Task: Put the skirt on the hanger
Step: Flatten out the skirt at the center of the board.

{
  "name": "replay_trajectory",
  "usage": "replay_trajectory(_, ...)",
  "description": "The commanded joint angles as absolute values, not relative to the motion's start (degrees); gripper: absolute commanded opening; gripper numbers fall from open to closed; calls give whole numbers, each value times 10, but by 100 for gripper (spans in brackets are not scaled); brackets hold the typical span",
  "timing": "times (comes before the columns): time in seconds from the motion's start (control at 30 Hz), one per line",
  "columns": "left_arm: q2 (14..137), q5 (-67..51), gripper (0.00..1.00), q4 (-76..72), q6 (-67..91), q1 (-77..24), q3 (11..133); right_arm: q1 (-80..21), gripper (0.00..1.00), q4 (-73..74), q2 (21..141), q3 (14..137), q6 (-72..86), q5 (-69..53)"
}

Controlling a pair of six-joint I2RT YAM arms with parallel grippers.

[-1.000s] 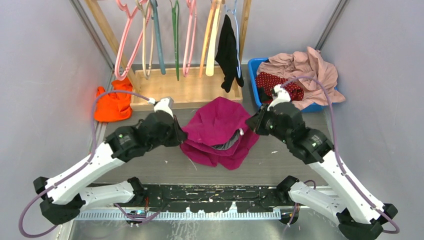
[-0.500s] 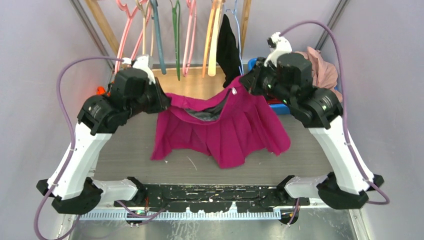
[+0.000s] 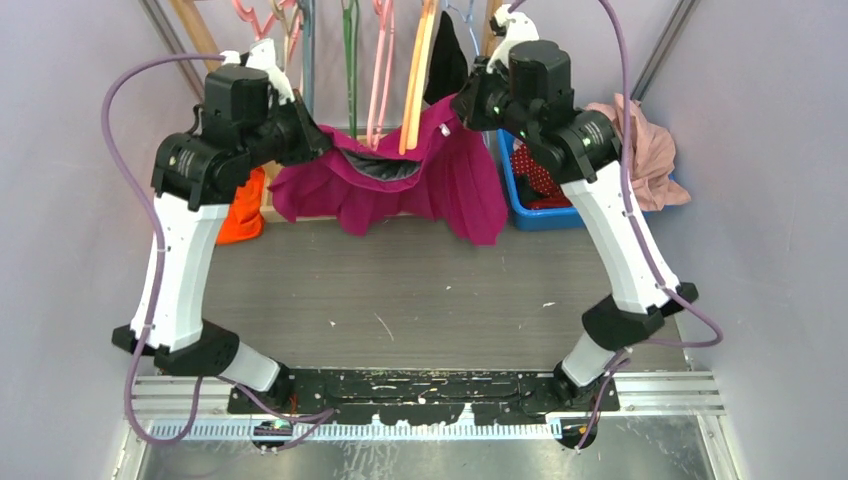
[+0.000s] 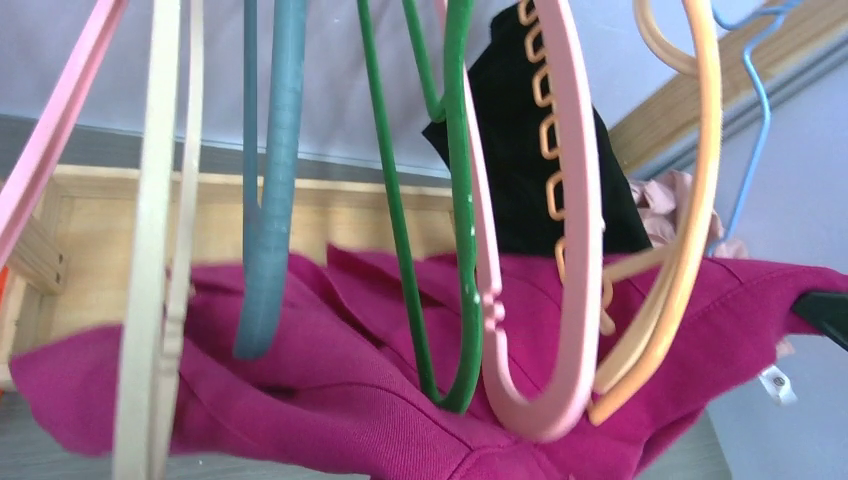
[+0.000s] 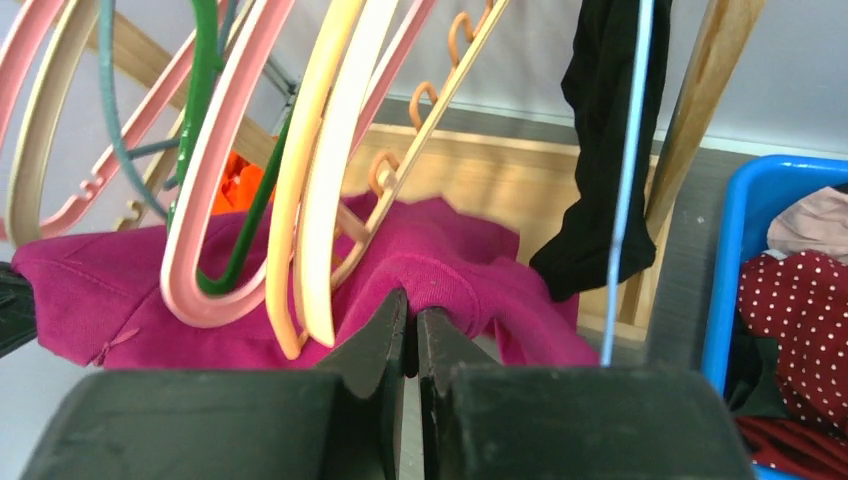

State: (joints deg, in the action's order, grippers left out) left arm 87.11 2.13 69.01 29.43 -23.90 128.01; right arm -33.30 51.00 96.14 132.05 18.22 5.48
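A cloth [image 3: 540, 175], dark red with white dots [image 5: 800, 300], lies in the blue bin [image 3: 520, 217] at the back right, and no gripper holds it. Two thin pink hangers hang on the rack, one at the left end [image 3: 262, 20] and one in the middle [image 3: 380, 90]. Both arms hold the plain magenta skirt [image 3: 440, 185] stretched between them, high up against the hangers. My left gripper [image 3: 318, 140] is shut on its left edge. My right gripper [image 5: 412, 300] is shut on a fold at its right edge. The middle pink hanger's lower loop [image 4: 550, 400] hangs in front of the magenta cloth.
Green [image 4: 460, 250], teal [image 4: 270, 200], cream and orange [image 5: 300, 200] hangers crowd the rack. A black garment [image 3: 448, 70] hangs on a blue wire hanger. A pale pink garment [image 3: 645, 140] fills the bin, and an orange cloth [image 3: 240, 215] lies at the back left. Wooden posts frame the rack.
Both arms have lifted the magenta garment off the table, spread it between them and carried it up and back to the row of hangers.
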Motion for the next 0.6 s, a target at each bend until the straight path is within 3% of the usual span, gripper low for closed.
replay_trajectory(0.0,755,-8,0,626,290,-237,1197,-333,8,414,823,1198,169,26)
replay_trajectory(0.3,488,-50,1,515,408,-238,632,-341,8,263,617,622,262,-70)
replay_trajectory(0.43,411,-76,2,513,456,-243,486,-385,8,213,579,463,307,-81)
replay_trajectory(0.57,363,-76,4,536,478,-254,436,-439,12,198,561,385,349,-74)
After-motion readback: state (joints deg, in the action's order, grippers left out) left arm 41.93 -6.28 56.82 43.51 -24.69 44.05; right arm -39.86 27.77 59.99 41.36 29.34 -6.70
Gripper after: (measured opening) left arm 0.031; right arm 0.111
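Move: The magenta skirt's landing place, the centre of the board, lies about 7 cm back, 10 cm right and 42 cm below the left hand, and some 12 cm back, 12 cm left and 45 cm below the right. From the right hand, the yellow hanger hangs about 1 cm ahead and 8 cm left, the black skirt roughly 14 cm ahead and 3 cm left, its middle somewhat lower. The rack's wooden tray lies about 15 cm ahead of the left hand, 8 cm right, 40 cm below. The magenta skirt, still pinched by its waistband at both ends, is swung back out from under the hangers and then swept down onto the board. Both hands travel back about 18 cm and drop some 30 to 35 cm, faster once clear, drawing slightly apart as the fingertips tip down; both grips stay shut. ##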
